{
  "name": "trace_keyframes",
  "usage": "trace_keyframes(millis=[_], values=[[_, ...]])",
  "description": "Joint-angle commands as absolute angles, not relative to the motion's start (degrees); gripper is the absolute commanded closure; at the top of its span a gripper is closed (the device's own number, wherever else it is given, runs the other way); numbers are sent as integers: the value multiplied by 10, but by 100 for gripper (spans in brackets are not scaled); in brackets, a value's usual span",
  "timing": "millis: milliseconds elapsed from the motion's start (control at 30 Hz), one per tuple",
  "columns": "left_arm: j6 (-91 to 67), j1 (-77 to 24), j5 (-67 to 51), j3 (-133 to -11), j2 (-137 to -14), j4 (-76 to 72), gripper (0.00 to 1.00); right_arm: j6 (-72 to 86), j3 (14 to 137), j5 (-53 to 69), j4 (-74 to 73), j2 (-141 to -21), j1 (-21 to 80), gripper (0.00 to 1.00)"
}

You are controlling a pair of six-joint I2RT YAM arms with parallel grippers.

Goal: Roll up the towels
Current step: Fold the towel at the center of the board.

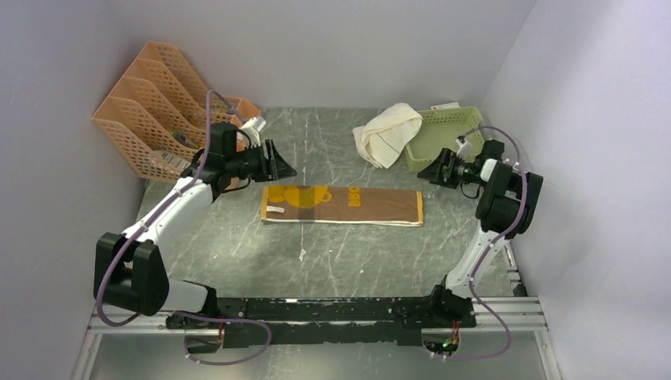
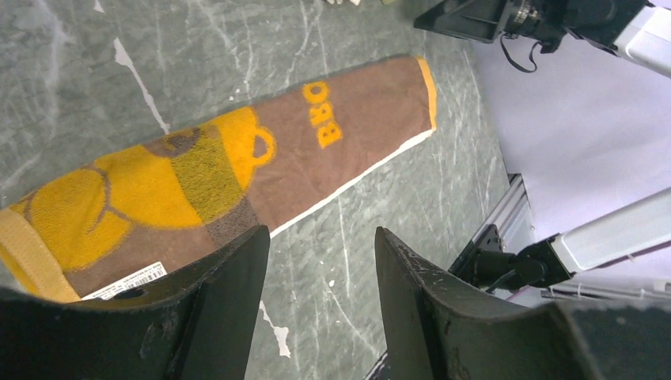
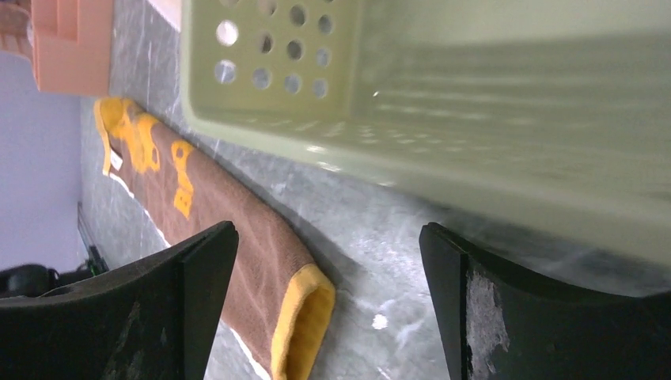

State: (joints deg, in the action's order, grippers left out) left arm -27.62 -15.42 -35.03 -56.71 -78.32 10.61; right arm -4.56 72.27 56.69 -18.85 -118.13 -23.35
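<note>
A brown and mustard-yellow towel (image 1: 342, 205) lies flat and folded into a long strip mid-table, also seen in the left wrist view (image 2: 237, 174) and the right wrist view (image 3: 237, 229). A cream-white towel (image 1: 386, 133) is bunched over the green basket's left rim. My left gripper (image 1: 278, 163) hovers open just beyond the strip's left end, nothing between its fingers (image 2: 237, 285). Open too, my right gripper (image 1: 434, 171) hangs off the strip's right end, by the basket, holding nothing.
A green perforated basket (image 1: 447, 136) stands at the back right, close above my right gripper (image 3: 328, 237) in the right wrist view (image 3: 443, 95). An orange file rack (image 1: 158, 107) fills the back left corner. Grey walls close in both sides.
</note>
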Motion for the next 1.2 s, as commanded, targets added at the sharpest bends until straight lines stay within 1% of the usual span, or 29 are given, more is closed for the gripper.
trace_keyframes(millis=[0, 200, 367, 433, 567, 633, 733, 833, 1033, 1067, 1167], values=[[-278, -149, -395, -552, -770, 94, 37, -106, 679, 460, -309, -1198, -213, 12], [-280, -143, -407, -534, -774, 87, 37, -70, 625, 369, -308, -1143, -198, 16], [-290, -142, -418, -523, -777, 69, 37, -47, 584, 359, -291, -1091, -171, 19], [-296, -142, -427, -520, -784, 61, 37, -38, 577, 365, -278, -1081, -165, 23], [-302, -141, -432, -518, -791, 54, 38, -28, 553, 383, -262, -1096, -152, 37], [-306, -141, -431, -516, -789, 48, 37, -22, 545, 378, -254, -1106, -135, 40], [-304, -140, -426, -517, -786, 52, 38, -14, 537, 385, -244, -1120, -123, 47], [-301, -139, -422, -513, -778, 58, 37, -8, 530, 386, -234, -1125, -120, 49], [-298, -136, -415, -505, -764, 66, 37, 0, 532, 368, -237, -1126, -120, 64], [-299, -136, -416, -505, -763, 66, 37, 1, 534, 361, -240, -1123, -121, 67], [-301, -135, -415, -502, -757, 63, 37, 9, 541, 337, -255, -1109, -121, 81]])
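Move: The right hand's target is the far corner of the folded towel's right end, roughly 6 cm back towards the base, 5 cm to the hand's left and 3 cm below it. The green basket is centred about 12 cm ahead and 6 cm to the right, level in height; the white towel is some 14 cm ahead and 15 cm left, 1 cm lower. From the left hand, that corner is about 45 cm right, 3 cm ahead and 19 cm down. Back first, clear of the green basket, then leftward onto the towel's right end: the right hand travels about 7 cm each way, sinking 2 to 3 cm as its wrist tips some 10 degrees steeper. Its wide-open fingers narrow and pinch the yellow hem by the far corner. The left hand, empty and still open, eases about 2 cm back and 2 cm down above the towel's left end. ##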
